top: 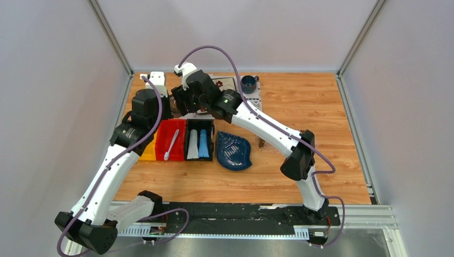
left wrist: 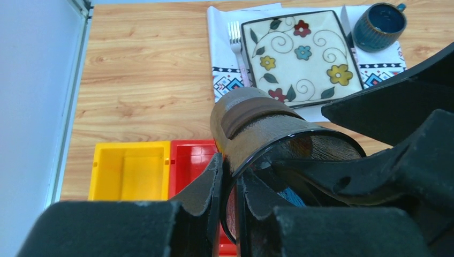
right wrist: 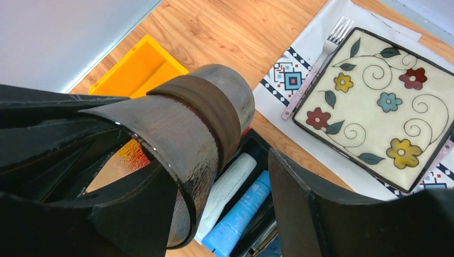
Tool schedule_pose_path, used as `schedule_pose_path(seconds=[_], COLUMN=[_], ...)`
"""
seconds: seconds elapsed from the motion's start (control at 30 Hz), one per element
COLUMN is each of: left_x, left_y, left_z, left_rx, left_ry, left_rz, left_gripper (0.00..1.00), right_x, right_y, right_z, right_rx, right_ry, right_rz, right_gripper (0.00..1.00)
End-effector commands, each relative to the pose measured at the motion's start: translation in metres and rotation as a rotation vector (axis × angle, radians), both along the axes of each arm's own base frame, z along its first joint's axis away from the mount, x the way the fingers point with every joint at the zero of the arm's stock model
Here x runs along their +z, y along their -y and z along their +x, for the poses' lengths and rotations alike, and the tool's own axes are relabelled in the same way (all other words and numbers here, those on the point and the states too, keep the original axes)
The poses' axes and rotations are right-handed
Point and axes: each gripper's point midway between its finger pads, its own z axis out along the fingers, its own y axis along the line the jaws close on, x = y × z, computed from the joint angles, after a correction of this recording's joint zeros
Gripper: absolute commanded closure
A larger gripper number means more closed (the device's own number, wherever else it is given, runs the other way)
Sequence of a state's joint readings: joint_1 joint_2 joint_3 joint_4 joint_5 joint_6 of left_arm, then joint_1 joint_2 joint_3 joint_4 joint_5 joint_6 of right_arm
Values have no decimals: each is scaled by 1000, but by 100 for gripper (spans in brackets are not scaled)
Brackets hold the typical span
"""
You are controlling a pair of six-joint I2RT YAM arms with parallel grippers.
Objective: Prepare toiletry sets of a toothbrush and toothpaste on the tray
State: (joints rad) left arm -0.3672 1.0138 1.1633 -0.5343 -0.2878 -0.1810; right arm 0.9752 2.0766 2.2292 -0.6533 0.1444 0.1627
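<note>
A dark brown cup (left wrist: 251,120) with a darker band hangs above the bins, and my left gripper (left wrist: 229,187) is shut on its rim, one finger inside the wall and one outside. My right gripper (right wrist: 219,166) is open and straddles the same cup (right wrist: 198,118); its right finger (right wrist: 300,198) stands clear of the cup wall. The toothbrush (top: 171,144) lies in the red bin (top: 162,140). Two toothpaste tubes, white-grey (right wrist: 230,187) and light blue (right wrist: 243,214), lie side by side in the black bin (top: 211,140). Of another cup, a dark brown band (top: 260,142) shows beside my right forearm.
A yellow bin (left wrist: 128,171) sits left of the red one. A dark blue leaf-shaped tray (top: 234,151) lies right of the black bin. At the back, a flowered square plate (left wrist: 300,53) and a fork (left wrist: 238,48) rest on a patterned napkin, beside a blue mug (left wrist: 379,24).
</note>
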Motion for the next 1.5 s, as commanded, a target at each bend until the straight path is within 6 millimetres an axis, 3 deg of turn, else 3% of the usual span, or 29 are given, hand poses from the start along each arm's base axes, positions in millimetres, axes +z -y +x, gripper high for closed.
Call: schedule_pose_path(seconds=[0.0,0.23,0.67,0.87,0.97,1.0,1.03,1.13,1.33,1.47], left_x=[46,42,37,40,43,44,44,50,59,64], left_y=[2,2,1,3,8,9,11,19,28,29], left_z=[1,-3,-4,-4,-4,-4,-4,-5,-7,-10], left_rx=[9,4,3,-15,-46,-54,-67,-117,-168,-191], left_ry=[175,174,176,183,186,186,184,190,204,213], left_rz=[-89,-94,-85,-80,-80,-80,-77,-84,-95,-84], left_gripper=[100,100,100,99,86,80,68,54,39,39], right_x=[14,11,16,18,21,23,25,26,24,24], right_y=[-6,-11,-1,10,16,19,22,28,41,56], right_z=[9,10,13,15,16,17,17,17,19,23], right_rx=[-28,-14,-35,-62,-75,-80,-84,-93,-104,-121], right_ry=[41,45,78,101,116,124,128,135,132,125], right_rz=[30,23,-2,-33,-45,-53,-57,-69,-93,-104], right_gripper=[38,48,98,100,100,100,100,100,100,100])
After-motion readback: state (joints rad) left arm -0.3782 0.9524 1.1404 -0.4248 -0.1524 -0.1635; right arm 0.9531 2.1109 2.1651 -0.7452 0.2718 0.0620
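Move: The brown glass cup, still pinched by the left gripper, has its middle some 4 cm to that hand's right, 3 cm ahead and 2 cm lower. From the open right gripper, the cup lies about 4 cm to the left, 1 cm ahead and 1 cm lower. The black bin of toothpaste tubes is roughly 27 cm below the right hand and 2 cm behind it; the plate is 19 cm ahead and 9 cm right, also 27 cm below. Ease the right gripper about 1 cm left and down with its fingers astride the cup's right-hand wall, and close it to pinch the rim while the left keeps its hold. Then open the left gripper and lift it clear about 3.5 cm, drifting right, as the right hand carries the cup some 4 cm right and as much down, rolling its left side down. ##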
